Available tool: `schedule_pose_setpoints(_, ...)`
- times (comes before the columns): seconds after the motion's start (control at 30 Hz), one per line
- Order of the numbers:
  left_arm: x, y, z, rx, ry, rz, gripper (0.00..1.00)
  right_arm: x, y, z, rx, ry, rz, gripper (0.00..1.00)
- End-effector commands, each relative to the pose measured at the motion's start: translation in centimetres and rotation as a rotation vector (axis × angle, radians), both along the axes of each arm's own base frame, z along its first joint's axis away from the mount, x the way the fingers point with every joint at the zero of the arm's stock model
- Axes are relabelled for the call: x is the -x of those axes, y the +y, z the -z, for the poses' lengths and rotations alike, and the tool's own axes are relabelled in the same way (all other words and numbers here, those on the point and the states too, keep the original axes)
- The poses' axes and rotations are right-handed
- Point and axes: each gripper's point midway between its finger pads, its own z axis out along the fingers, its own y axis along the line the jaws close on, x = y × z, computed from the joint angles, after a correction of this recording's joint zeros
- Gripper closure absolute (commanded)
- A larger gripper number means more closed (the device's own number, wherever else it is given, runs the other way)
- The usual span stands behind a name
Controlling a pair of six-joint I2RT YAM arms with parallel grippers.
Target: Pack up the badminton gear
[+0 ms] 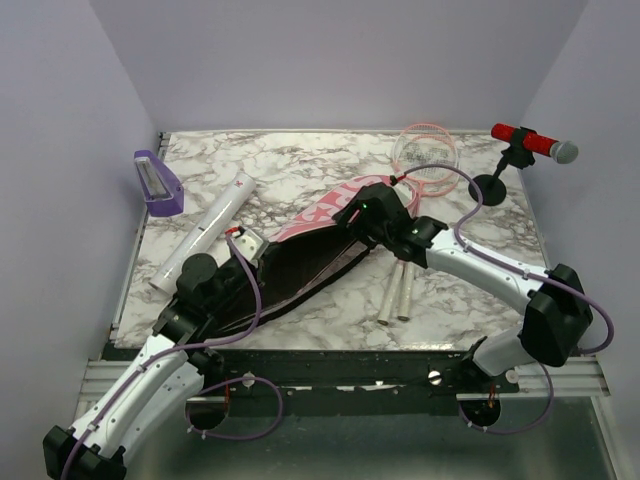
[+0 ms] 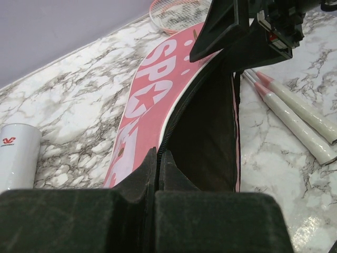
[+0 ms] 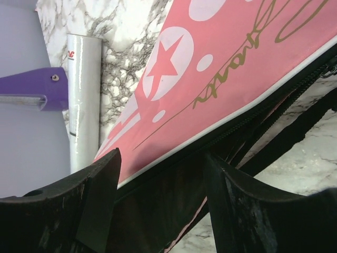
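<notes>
The long pink bag [image 1: 330,205] with white SPORT lettering lies diagonally mid-table, unzipped, its black inside [image 1: 300,265] showing. My left gripper [image 1: 246,246] is shut on the bag's zip edge [image 2: 174,113] at the near-left end; in the left wrist view the jaws [image 2: 157,158] pinch that edge. My right gripper [image 1: 356,216] stands open over the bag's far end, its fingers astride the pink flap [image 3: 226,63] without clamping it. Two pink-framed rackets lie to the right, heads [image 1: 425,152] far, pale handles [image 1: 396,292] near. The white tube [image 1: 205,235] lies left of the bag.
A purple tray [image 1: 158,183] stands at the far left by the wall. A red microphone [image 1: 530,140] on a black stand [image 1: 488,187] is at the far right. The racket handles [image 2: 295,110] lie close beside the bag's right edge.
</notes>
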Motion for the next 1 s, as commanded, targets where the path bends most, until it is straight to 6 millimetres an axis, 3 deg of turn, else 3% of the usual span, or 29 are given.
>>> schedule_pose_setpoints(0.0,0.2,-0.1,-1.6,0.037,-0.040,0.013,1.00,-0.4,0.7,1.7,-0.144,0.101,0.028,0.30)
schedule_pose_setpoints(0.1,0.4,-0.2,-1.6,0.035,-0.040,0.020,1.00,-1.5,0.1,0.9,-0.147,0.064,0.082,0.34)
schedule_pose_setpoints(0.17,0.5,-0.2,-1.5,0.032,-0.039,0.024,1.00,-2.2,-0.1,-0.1,-0.145,0.030,0.104,0.42)
schedule_pose_setpoints(0.33,0.9,-0.7,-1.2,0.016,-0.032,0.066,1.00,-3.7,0.9,-0.8,-0.116,0.002,0.087,0.82)
schedule_pose_setpoints(0.43,1.3,-1.1,-1.2,0.007,-0.029,0.103,1.00,-4.1,1.9,-0.3,-0.109,0.010,0.055,0.95)
schedule_pose_setpoints(0.47,1.5,-1.3,-1.3,0.006,-0.031,0.117,0.88,-4.1,2.1,-0.2,-0.111,0.009,0.040,0.98)
schedule_pose_setpoints(0.53,1.8,-1.7,-1.6,-0.002,-0.035,0.151,0.43,-4.2,2.8,0.1,-0.114,0.012,0.014,1.00)
schedule_pose_setpoints(0.6,1.9,-2.2,-2.3,-0.001,-0.044,0.179,0.30,-4.2,3.4,0.0,-0.118,0.012,-0.010,1.00)
schedule_pose_setpoints(0.83,1.5,-4.5,-5.4,-0.009,-0.113,0.273,0.24,-4.2,5.0,-1.6,-0.131,-0.014,-0.058,1.00)
schedule_pose_setpoints(0.97,1.5,-5.9,-4.5,-0.081,-0.113,0.342,0.22,-3.6,5.4,-2.7,-0.127,-0.037,-0.074,1.00)
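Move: The badminton bag's raised upper rim, running between the right hand's open fingers, lies about 2 cm ahead of that hand and 1 cm below. The racket handles lie some 18 cm back, 15 cm to its right and 15 cm below. From the left hand, which already pinches the same rim nearer the bag's near end, that spot is roughly 9 cm ahead, 20 cm to the right and 3 cm lower; the white tube lies about 22 cm to its left, 9 cm ahead and 16 cm below. The bag's rim changes hands: the right hand dips, pushes forward about 4 cm and shuts its fingers on the rim, then keeps hold while drawing it left a further few centimetres. The left hand eases slightly back and down, opens wide to let go, and lifts about 4 cm while swinging as far to the right, turning slightly clockwise. ##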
